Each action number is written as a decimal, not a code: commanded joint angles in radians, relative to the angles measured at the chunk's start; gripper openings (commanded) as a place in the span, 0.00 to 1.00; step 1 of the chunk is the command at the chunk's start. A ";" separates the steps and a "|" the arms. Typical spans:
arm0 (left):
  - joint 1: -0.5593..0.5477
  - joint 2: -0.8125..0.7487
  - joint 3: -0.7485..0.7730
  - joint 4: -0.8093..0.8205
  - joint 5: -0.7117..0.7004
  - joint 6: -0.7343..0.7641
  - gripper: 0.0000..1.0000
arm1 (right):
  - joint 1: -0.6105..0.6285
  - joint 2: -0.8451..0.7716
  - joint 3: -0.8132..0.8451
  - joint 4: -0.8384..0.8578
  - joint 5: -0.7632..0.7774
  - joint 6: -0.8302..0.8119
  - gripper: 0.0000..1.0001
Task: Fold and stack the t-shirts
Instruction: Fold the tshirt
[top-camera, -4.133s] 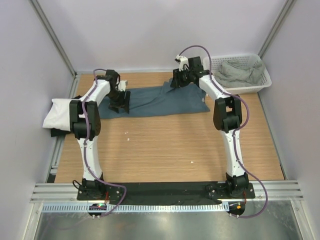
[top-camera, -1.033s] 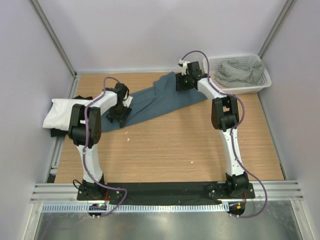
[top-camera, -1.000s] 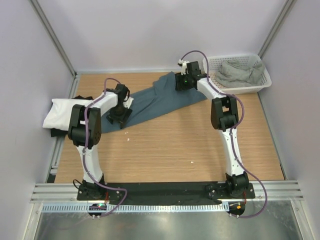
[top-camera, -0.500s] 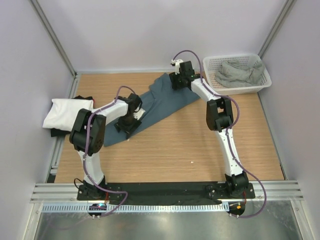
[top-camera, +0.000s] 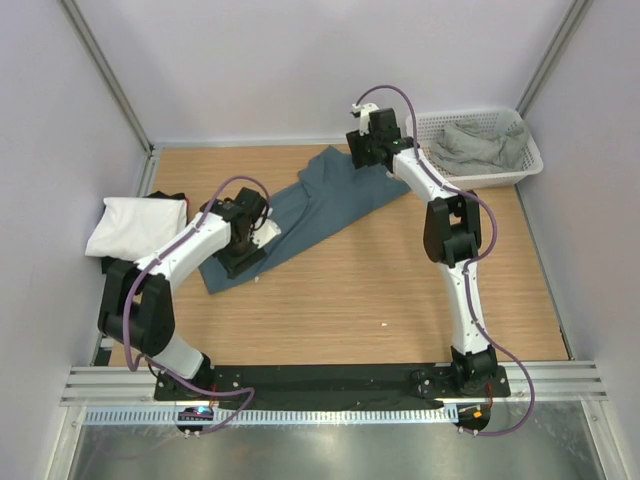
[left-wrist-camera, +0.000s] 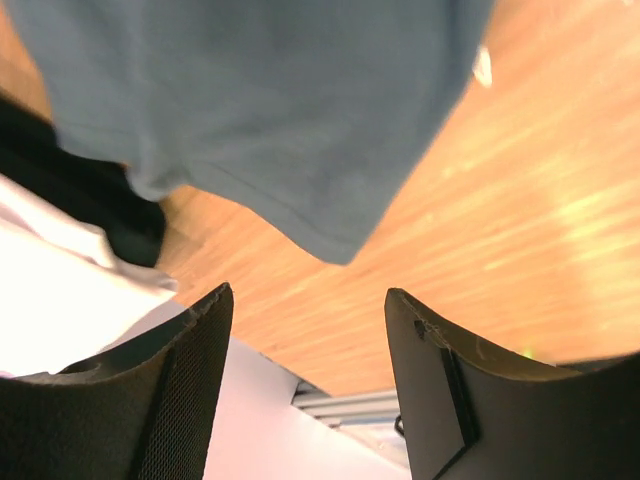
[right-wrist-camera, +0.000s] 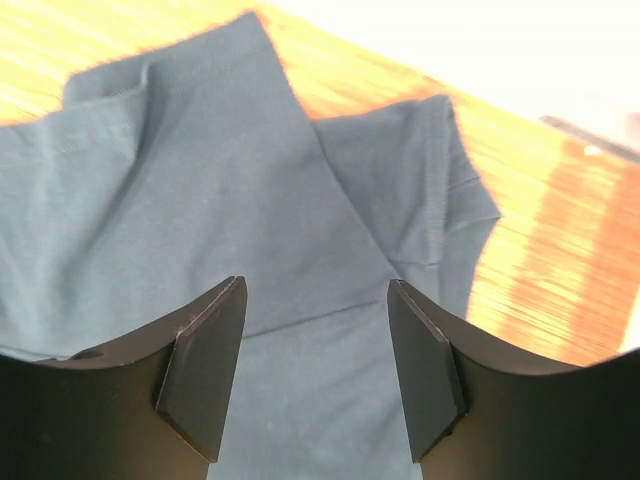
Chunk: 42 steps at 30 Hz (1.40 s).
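The slate-blue t-shirt (top-camera: 320, 205) lies slantwise on the table, half folded, its low end near the front left. My left gripper (top-camera: 242, 256) hovers over that end, open and empty; in the left wrist view the left gripper (left-wrist-camera: 308, 295) frames bare wood below the shirt's corner (left-wrist-camera: 335, 235). My right gripper (top-camera: 364, 150) is open above the shirt's far end, and in the right wrist view the right gripper (right-wrist-camera: 316, 283) has blue cloth (right-wrist-camera: 250, 200) beneath it. A folded white t-shirt (top-camera: 135, 225) rests on a black t-shirt (top-camera: 112, 266) at the left edge.
A white mesh basket (top-camera: 530, 163) at the back right holds the crumpled grey-green t-shirt (top-camera: 478, 145). Bare wooden table (top-camera: 350, 290) stretches in front of the blue shirt. Walls close in on the left, the right and the back.
The left gripper has come toward the near edge with the arm's elbow swung out left, and the blue shirt's low end now lies nearer the front. The right gripper has drawn slightly back.
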<state>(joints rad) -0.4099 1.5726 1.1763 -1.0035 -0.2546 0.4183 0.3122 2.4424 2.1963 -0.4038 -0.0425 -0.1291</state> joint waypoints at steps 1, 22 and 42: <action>0.006 -0.014 -0.056 -0.063 0.004 0.128 0.64 | -0.001 -0.091 -0.021 0.013 0.006 0.005 0.65; 0.100 0.194 -0.089 0.048 0.080 0.241 0.57 | -0.002 -0.128 -0.136 0.017 0.038 -0.044 0.65; 0.057 0.194 -0.024 -0.139 0.261 0.232 0.00 | -0.008 -0.236 -0.299 -0.030 0.178 -0.041 0.65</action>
<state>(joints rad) -0.3378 1.7973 1.1179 -1.0794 -0.0505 0.6407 0.3073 2.3184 1.9190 -0.4347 0.1146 -0.1814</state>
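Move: The t-shirt's near-left corner lies some 3 cm back from the left hand, 3 cm left and 8 cm below. The white stack is about 10 cm ahead of this hand and 20 cm left, a small white scrap about 6 cm right and 1 cm back. From the right hand, the t-shirt's right-end corner lies roughly 5 cm back, 12 cm right and 7 cm below. Left sinks 8 cm, angling back-left, and pinches the t-shirt's near-left corner; right, open, moves back-right and down, about 8 cm. ##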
